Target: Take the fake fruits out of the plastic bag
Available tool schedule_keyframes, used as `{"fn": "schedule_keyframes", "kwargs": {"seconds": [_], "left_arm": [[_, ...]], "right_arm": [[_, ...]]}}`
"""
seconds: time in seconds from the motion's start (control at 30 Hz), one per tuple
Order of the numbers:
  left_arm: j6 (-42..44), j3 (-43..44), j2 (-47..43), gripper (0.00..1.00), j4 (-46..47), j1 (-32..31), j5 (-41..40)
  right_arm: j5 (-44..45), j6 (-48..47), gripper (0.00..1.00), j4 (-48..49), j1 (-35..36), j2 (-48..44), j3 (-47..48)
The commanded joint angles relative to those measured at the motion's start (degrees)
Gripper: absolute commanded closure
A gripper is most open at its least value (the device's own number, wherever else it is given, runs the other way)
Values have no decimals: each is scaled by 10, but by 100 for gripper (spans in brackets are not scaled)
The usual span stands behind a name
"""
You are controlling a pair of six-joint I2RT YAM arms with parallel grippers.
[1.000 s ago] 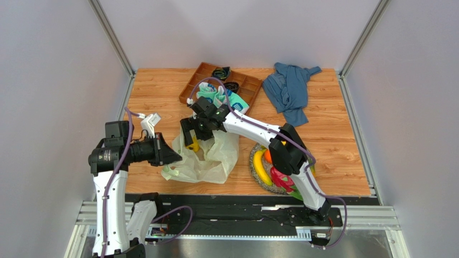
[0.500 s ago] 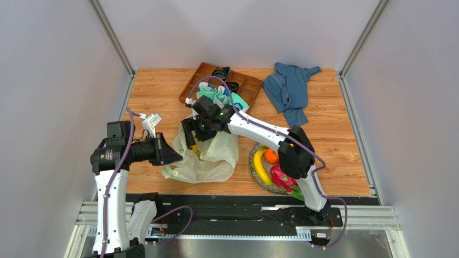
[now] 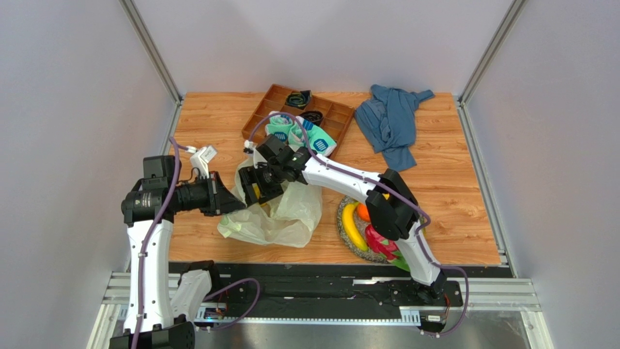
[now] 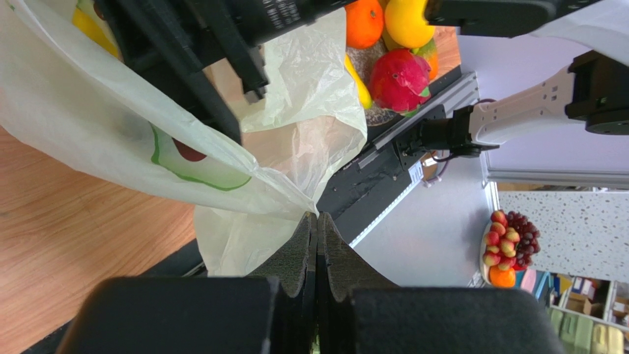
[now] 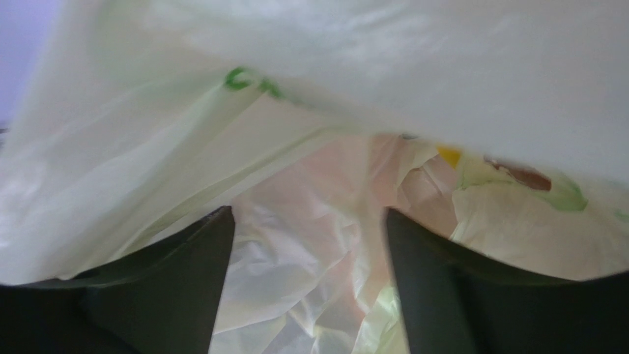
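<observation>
The pale yellow-green plastic bag (image 3: 284, 214) lies crumpled left of centre. My left gripper (image 3: 231, 203) is shut on the bag's left edge (image 4: 299, 203) and holds the mouth up. My right gripper (image 3: 252, 190) is open inside the bag mouth, with only bag film between its fingers (image 5: 310, 221). A yellow fruit (image 4: 90, 23) shows through the bag beside the right gripper's fingers, and a yellow bit (image 5: 449, 155) shows deeper inside. A banana (image 3: 351, 226), an orange (image 3: 362, 211) and a pink dragon fruit (image 3: 378, 241) lie on a round plate (image 3: 342, 234) right of the bag.
A brown divided tray (image 3: 271, 100) at the back holds black items, with teal-white socks (image 3: 298, 133) at its near edge. A blue cloth garment (image 3: 393, 120) lies back right. Grey walls and metal rails close in the table.
My right gripper has moved a little left and farther into the bag mouth. My left gripper has shifted slightly away from me, still holding the bag edge.
</observation>
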Motion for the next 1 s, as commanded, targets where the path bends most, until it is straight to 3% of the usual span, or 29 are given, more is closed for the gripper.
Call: {"fn": "schedule_keyframes", "kwargs": {"seconds": [0.0, 0.03, 0.1, 0.43, 0.63, 0.97], "left_arm": [[16, 30, 0, 100, -6, 5, 12], [21, 30, 1, 100, -10, 6, 12], [21, 27, 0, 100, -12, 6, 13], [12, -13, 1, 100, -11, 7, 62], [27, -11, -1, 100, -37, 6, 113], [20, -19, -5, 100, -24, 6, 97]], "right_arm": [[5, 33, 15, 12, 4, 24, 6], [25, 34, 6, 4, 5, 25, 6], [48, 38, 0, -15, 5, 27, 1], [156, 23, 0, -35, 13, 69, 60], [316, 16, 0, -69, 46, 94, 113], [339, -39, 4, -39, 68, 157, 182]]}}
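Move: The yellow fruit left in the bag lies about 8 cm below the right hand, some 4 cm ahead and 1 cm left. The slack body of the bag spreads about 6 cm to the hand's right, level with it and 7 cm below; the gloves in the tray are some 28 cm ahead and 14 cm to the right, about 8 cm lower. From the left hand the yellow fruit is roughly 13 cm ahead, 2 cm right and 20 cm down. The left hand keeps its pinch on the bag's rim while the right hand pushes down and forward into the bag towards the yellow fruit, about 6 cm down and 4 cm ahead, swinging left by 2–3 cm near the end. Its part-open fingers spread fully early on, and the wrist turns some 25 degrees. Late on, the left hand eases 1–2 cm back and right. ##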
